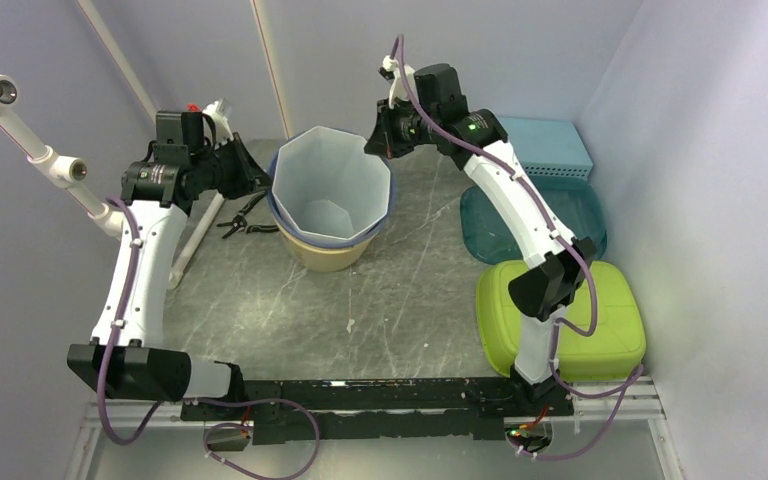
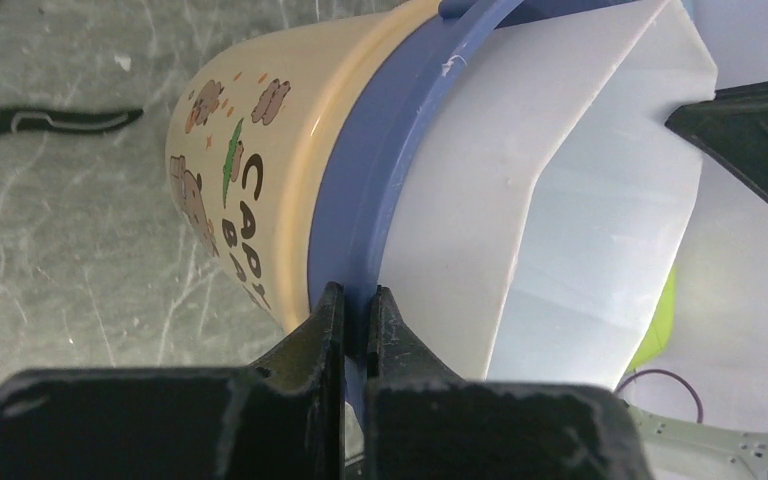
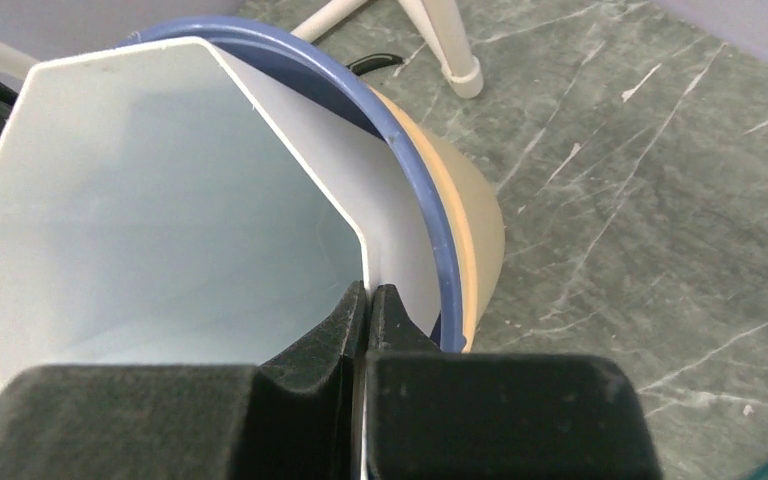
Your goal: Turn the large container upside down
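The large container [image 1: 330, 185], a white octagonal bin, stands upright, nested in a tan printed bucket [image 1: 325, 255] with a blue rim. My left gripper [image 1: 260, 180] is at the bucket's left side. In the left wrist view it [image 2: 358, 300] is shut on the blue rim [image 2: 380, 170], between the tan bucket wall [image 2: 260, 150] and the white container [image 2: 600, 180]. My right gripper [image 1: 375, 145] is at the container's back right edge. In the right wrist view it [image 3: 368, 295] is shut on the thin white wall of the container [image 3: 160, 220], just inside the bucket [image 3: 475, 230].
A black hand tool [image 1: 245, 222] and a white pipe [image 1: 195, 240] lie left of the bucket. On the right sit a green tub [image 1: 610, 300], a teal tray [image 1: 580, 215] and a light blue box [image 1: 550, 140]. Walls close in on both sides.
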Robot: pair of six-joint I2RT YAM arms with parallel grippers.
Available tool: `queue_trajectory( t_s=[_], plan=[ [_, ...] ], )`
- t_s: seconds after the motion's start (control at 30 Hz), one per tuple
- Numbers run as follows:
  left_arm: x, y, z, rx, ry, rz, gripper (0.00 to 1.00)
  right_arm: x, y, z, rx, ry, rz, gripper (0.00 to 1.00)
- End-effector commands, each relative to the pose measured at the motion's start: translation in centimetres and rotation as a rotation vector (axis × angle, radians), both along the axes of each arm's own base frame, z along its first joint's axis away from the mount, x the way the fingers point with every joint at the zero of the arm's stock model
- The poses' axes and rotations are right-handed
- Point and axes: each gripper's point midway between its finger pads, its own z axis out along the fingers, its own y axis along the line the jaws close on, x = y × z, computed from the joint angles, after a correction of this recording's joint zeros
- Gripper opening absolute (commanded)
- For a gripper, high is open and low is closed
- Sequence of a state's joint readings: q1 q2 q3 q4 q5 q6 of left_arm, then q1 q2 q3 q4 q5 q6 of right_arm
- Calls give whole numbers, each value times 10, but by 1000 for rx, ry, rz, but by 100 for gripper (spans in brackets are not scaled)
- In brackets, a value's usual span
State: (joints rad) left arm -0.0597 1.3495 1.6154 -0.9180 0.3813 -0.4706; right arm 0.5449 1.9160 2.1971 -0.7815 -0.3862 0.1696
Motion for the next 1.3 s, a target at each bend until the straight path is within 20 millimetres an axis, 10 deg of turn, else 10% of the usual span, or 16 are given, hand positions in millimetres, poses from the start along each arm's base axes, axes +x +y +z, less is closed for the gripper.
queue_trajectory(
  t_s=[0.0,0.7,0.9,1.27],
  plan=[
    [-27,-24,56,-153,-86,-71,3,-53,22,49,143,21,149,0],
    [-136,15,31,-65,67,155,3,-160,63,46,161,169,326,0],
    [-141,33,1,25,152,233,3,-153,72,39,124,198,303,0],
    [-131,80,26,245,85,382,71,-114,74,43,107,155,119,0]
  ],
)
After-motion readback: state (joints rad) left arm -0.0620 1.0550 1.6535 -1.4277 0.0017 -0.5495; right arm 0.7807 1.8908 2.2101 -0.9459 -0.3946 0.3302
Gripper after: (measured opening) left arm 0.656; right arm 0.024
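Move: The stack of nested buckets (cream outside, then blue, with a white bin inside) has its middle about 12 cm right of the left hand and level with it, and some 9 cm back and 8 cm left of the right hand, 13 cm below both. The bare table it is heading for lies about 17 cm back and 7 cm right of the left hand, and 24 cm back and 14 cm left of the right hand. The shears lie roughly 7 cm ahead and 11 cm left of the left hand, on the table. The bucket stack is drawn back towards the bases by both hands, the left still pinching the blue rim, the right the white bin's rim. The left goes back about 15 cm, then opens wide, lets go of the rim and eases off leftward and slightly forward; the right, staying shut, pulls back some 13 cm and leftward about 6, then creeps forward a little. ##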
